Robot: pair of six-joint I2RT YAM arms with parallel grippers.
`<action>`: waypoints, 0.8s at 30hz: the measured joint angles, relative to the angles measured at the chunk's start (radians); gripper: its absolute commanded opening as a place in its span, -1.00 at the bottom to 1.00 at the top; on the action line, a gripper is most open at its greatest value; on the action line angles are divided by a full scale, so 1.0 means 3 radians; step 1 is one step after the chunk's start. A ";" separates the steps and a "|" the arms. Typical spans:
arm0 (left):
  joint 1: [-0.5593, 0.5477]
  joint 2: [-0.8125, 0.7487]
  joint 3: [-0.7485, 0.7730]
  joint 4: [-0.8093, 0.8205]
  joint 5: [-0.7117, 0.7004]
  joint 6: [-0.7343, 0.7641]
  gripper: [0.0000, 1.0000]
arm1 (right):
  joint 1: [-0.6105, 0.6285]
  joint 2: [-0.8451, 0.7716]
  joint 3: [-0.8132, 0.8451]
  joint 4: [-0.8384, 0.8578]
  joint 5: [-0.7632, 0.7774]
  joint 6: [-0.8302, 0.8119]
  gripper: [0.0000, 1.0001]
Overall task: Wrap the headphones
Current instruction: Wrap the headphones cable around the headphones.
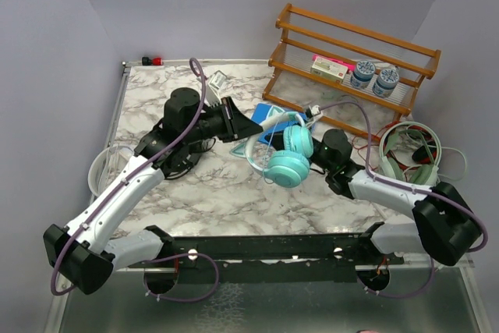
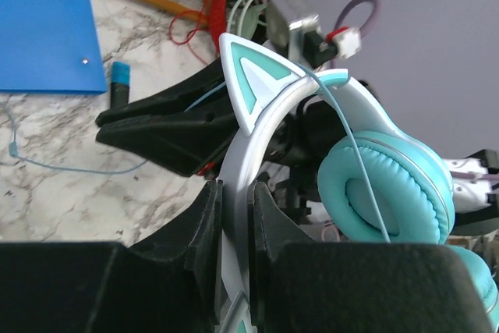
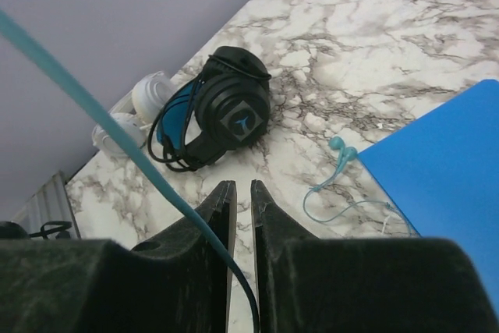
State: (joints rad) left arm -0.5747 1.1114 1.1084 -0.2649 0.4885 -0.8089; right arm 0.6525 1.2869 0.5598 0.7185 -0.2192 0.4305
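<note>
The teal cat-ear headphones [image 1: 287,163] hang high above the table's middle. My left gripper [image 1: 253,126] is shut on their white headband [image 2: 234,161], a cat ear [image 2: 253,83] sticking up past the fingertips. Their thin teal cable [image 3: 117,138] runs slantwise over my right gripper's left finger and down into the narrow gap between its jaws. The right gripper [image 3: 243,186] stands slightly open, close beside the ear cups [image 2: 386,193]. Black headphones with blue accents [image 3: 230,107] and white headphones [image 3: 144,95] lie on the table's left side.
A blue folder [image 3: 444,169] lies behind the teal headset, with teal earbuds [image 3: 339,148] beside it. A wooden rack [image 1: 351,52] with jars and a box stands at the back right. A pale green headset with red cable [image 1: 409,152] lies at the right edge.
</note>
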 measured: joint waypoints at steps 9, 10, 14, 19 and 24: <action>0.0081 -0.0113 0.0000 0.0256 -0.0263 -0.0437 -1.00 | 0.0000 0.0168 -0.0195 0.0482 -0.0256 0.0221 -0.62; 0.0085 -0.0142 0.0000 0.0266 -0.0337 -0.0468 -1.00 | 0.0000 0.0202 -0.0198 0.0530 -0.0300 0.0242 -0.66; 0.0093 -0.0230 0.0000 0.0285 -0.0628 -0.0540 -1.00 | 0.0000 0.0444 -0.0215 0.0872 -0.0563 0.0435 -0.88; 0.0093 -0.0165 0.0258 -0.0081 -0.1096 -0.0305 -1.00 | 0.0000 0.0593 -0.0334 0.1068 -0.0703 0.0596 -0.98; 0.0093 -0.0221 0.0397 -0.0378 -0.1717 0.0000 -1.00 | 0.0000 0.0225 -0.0417 0.0713 -0.0352 0.0552 -0.98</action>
State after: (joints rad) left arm -0.5468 1.0451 1.2274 -0.3782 -0.0265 -0.8089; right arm 0.6525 1.3544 0.4347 0.9325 -0.3248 0.5961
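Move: The headphones' cable runs down between the right hand's slightly open fingers, about 1 cm back and 1 cm right of the finger point. The headphones' earcups hang some 4 cm right, 3 cm back and 6 cm above this hand; the blue folder lies about 5 cm ahead, 4 cm right and 18 cm below. From the left hand, which holds the headband, that stretch of cable is roughly 4 cm right, 2 cm back and 9 cm below. The headphones, still pinched by the headband, are lifted about 4 cm by the left hand and carried some 9 cm forward and left, away from the right hand, while that wrist swings them about 30 degrees counter-clockwise. Beneath them the right hand draws back, down and left a few centimetres, shuts its fingers on the cable, then starts back to the right and up. ##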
